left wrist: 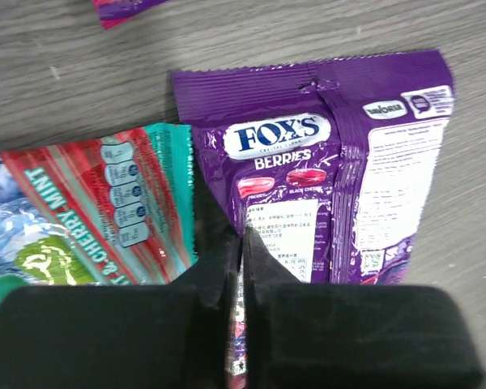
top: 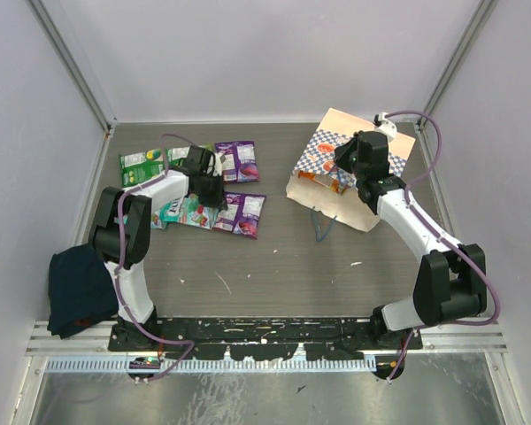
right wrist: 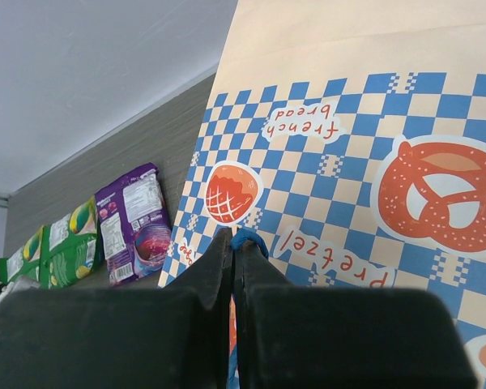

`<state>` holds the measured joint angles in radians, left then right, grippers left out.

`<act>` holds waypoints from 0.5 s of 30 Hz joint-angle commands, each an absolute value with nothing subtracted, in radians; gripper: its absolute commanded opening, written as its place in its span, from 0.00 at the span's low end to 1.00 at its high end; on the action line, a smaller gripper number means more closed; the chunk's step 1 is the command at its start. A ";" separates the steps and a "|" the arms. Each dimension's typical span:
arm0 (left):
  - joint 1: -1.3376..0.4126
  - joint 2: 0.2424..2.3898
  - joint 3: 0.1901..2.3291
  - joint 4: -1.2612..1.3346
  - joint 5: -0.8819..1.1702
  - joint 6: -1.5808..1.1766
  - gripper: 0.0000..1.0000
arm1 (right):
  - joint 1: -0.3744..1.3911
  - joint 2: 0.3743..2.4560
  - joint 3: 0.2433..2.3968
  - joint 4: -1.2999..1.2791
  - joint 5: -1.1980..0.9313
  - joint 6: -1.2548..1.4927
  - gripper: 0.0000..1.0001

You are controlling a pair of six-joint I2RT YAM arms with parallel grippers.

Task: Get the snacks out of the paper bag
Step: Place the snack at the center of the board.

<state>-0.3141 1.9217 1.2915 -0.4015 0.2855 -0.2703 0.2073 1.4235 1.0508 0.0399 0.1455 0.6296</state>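
Several snacks lie flat at the left of the table: a green packet [top: 142, 165], a purple one [top: 237, 159], a teal one [top: 182, 212] and a second purple packet [top: 242, 215]. My left gripper [top: 214, 197] is shut on that purple packet's edge, beside the teal packet [left wrist: 89, 211]. A strip of the print shows through the slit between its fingers [left wrist: 243, 233]. The checkered paper bag [top: 311, 161] leans on its side at the back right. My right gripper [top: 343, 166] is shut on its blue cord handle [right wrist: 247, 240], against the bag's printed wall [right wrist: 348, 162].
A dark blue cloth [top: 80, 290] hangs over the table's near left corner. The bag's other cord handle [top: 323, 227] trails on the wood in front of the bag. White walls close in the back and both sides. A purple packet [right wrist: 134, 219] and green ones [right wrist: 73, 243] show beyond the bag.
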 commanded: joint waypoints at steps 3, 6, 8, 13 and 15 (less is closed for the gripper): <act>-0.309 1.846 1.279 -0.409 0.182 -0.266 0.47 | 0.203 1.435 1.083 0.090 0.134 0.612 0.00; -0.311 1.775 1.251 -0.378 0.142 -0.277 0.94 | 0.204 1.441 1.088 0.084 0.132 0.611 0.00; -0.322 1.714 1.226 -0.368 0.063 -0.284 0.99 | 0.204 1.443 1.091 0.081 0.132 0.609 0.00; -0.414 1.477 1.122 -0.271 -0.079 -0.293 0.98 | 0.204 1.442 1.085 0.081 0.147 0.614 0.00; -0.471 1.391 1.059 -0.169 -0.055 -0.322 0.98 | 0.203 1.443 1.080 0.086 0.152 0.623 0.00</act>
<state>-0.3706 1.5742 1.1332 -0.3660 0.0048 -0.2840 0.2073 1.4467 1.0508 0.0364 0.1329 0.6292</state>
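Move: The left hand's shut fingers hold the purple snack by its left edge; its middle lies about 4 cm to the right, 1 cm back and 1 cm below. The mint snack lies some 8 cm to the hand's left and 1 cm back; the second purple snack about 12 cm ahead and 3 cm right. From the right hand, the held purple snack lies roughly 26 cm left, 8 cm back and 20 cm below. Upward, once the fingers have let go: the left hand first opens its fingers wide almost on the spot, easing about 1 cm left and freeing the purple snack's left edge. Then it rises about 8 cm clear of the purple snack, drawing a little farther left, while the fingertips swing some 15 degrees outward. ##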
